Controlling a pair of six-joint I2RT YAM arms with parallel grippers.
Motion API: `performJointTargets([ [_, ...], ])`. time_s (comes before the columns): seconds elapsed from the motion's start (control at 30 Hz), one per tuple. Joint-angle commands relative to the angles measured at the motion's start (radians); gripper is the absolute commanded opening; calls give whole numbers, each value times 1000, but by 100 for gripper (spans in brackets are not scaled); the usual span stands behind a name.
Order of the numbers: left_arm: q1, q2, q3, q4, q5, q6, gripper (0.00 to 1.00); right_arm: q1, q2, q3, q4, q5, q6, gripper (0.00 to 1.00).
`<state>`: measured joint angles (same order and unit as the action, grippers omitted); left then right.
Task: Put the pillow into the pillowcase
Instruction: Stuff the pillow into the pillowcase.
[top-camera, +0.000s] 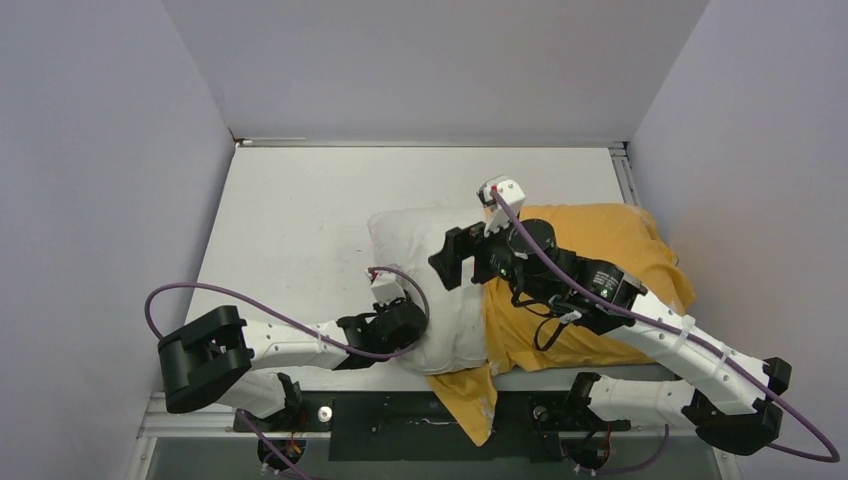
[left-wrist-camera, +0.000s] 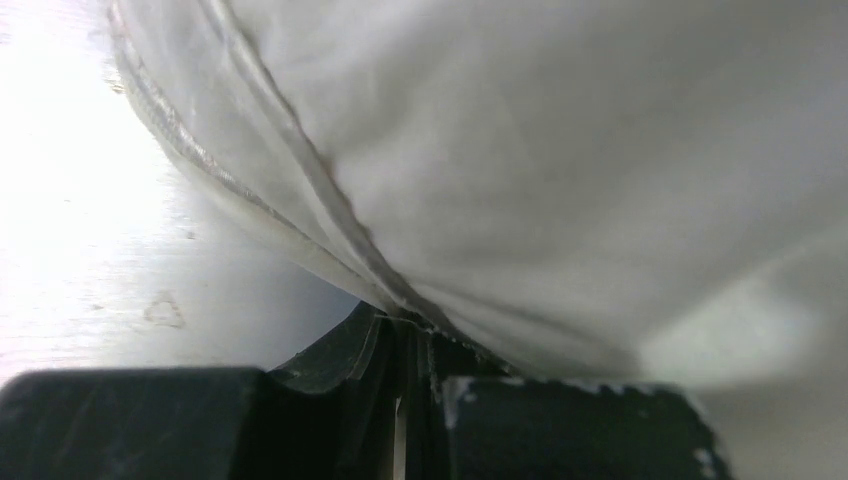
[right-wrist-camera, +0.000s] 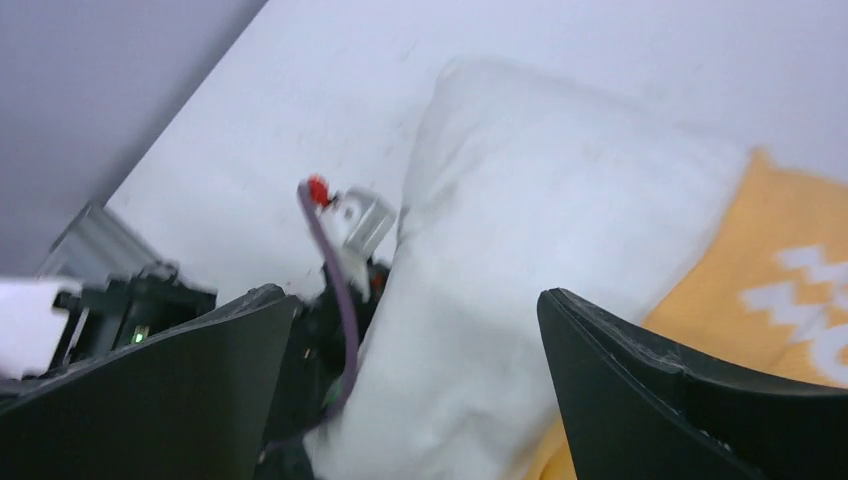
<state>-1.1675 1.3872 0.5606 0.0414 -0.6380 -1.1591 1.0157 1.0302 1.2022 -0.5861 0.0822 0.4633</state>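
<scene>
The off-white pillow (top-camera: 420, 240) lies mid-table, its right part inside the orange-yellow pillowcase (top-camera: 600, 240). My left gripper (top-camera: 412, 322) is at the pillow's near-left edge. In the left wrist view the pillow (left-wrist-camera: 560, 150) fills the top and right of the frame and its stitched seam runs into my left gripper (left-wrist-camera: 410, 330), which is shut on that edge. My right gripper (top-camera: 452, 258) hovers over the pillow's bare part. In the right wrist view my right gripper (right-wrist-camera: 415, 293) is open wide, with the pillow (right-wrist-camera: 540, 220) below and the pillowcase (right-wrist-camera: 790, 270) with white lettering at the right.
A corner of the pillowcase hangs over the table's near edge (top-camera: 470, 400) between the arm bases. Grey walls close in the white table (top-camera: 300, 200) on three sides. The left arm's wrist and purple cable (right-wrist-camera: 340, 250) lie over the pillow's near-left edge.
</scene>
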Motion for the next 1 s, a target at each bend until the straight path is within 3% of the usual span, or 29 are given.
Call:
performJointTargets([
  [0.0, -14, -20, 58, 119, 44, -5, 0, -23, 89, 175, -78, 393, -122, 100],
  [0.07, -14, -22, 58, 116, 45, -5, 0, -87, 148, 220, -95, 433, -147, 94],
  [0.27, -15, -31, 52, 111, 44, -6, 0, -382, 333, 296, -127, 274, -175, 96],
  [0.47, -15, -47, 46, 103, 42, -5, 0, -454, 482, 320, -193, 300, -189, 96],
  [0.53, -15, -52, 42, 103, 39, -5, 0, -459, 506, 318, -195, 247, -198, 74],
  [0.63, -15, -51, 38, 106, 37, -7, 0, -462, 494, 312, -163, 132, -197, 16],
  [0.67, -15, -48, 37, 109, 38, -8, 0, -462, 477, 308, -144, 90, -195, 6],
  [0.97, -14, 47, 65, 149, 67, -5, 0, -452, 328, 272, 52, -485, -93, 5],
])
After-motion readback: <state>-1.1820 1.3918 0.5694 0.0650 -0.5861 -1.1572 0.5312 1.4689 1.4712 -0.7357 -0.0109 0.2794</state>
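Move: The far corner of the pillowcase's mouth lies from the right hand about 18 cm ahead, 10 cm to its right and 11 cm below. The bare white pillow's middle is some 3 cm ahead, 8 cm to this hand's left and 18 cm below; the filled pillowcase's middle is 4 cm ahead, 27 cm to the right and 20 cm below. From the left hand that mouth corner is about 18 cm ahead, 19 cm right and 14 cm higher. The right fingers pinch the gathered far end of the pillowcase's mouth: the open hand swings about 20 cm forward, arching over the pillow while veering right and turning clockwise some 35 degrees, dips onto the cloth and shuts, then draws about 5 cm back, left and up, turning partway back. The left hand, fingers already shut, stays against the pillow's left edge, easing about 1.5 cm right. ##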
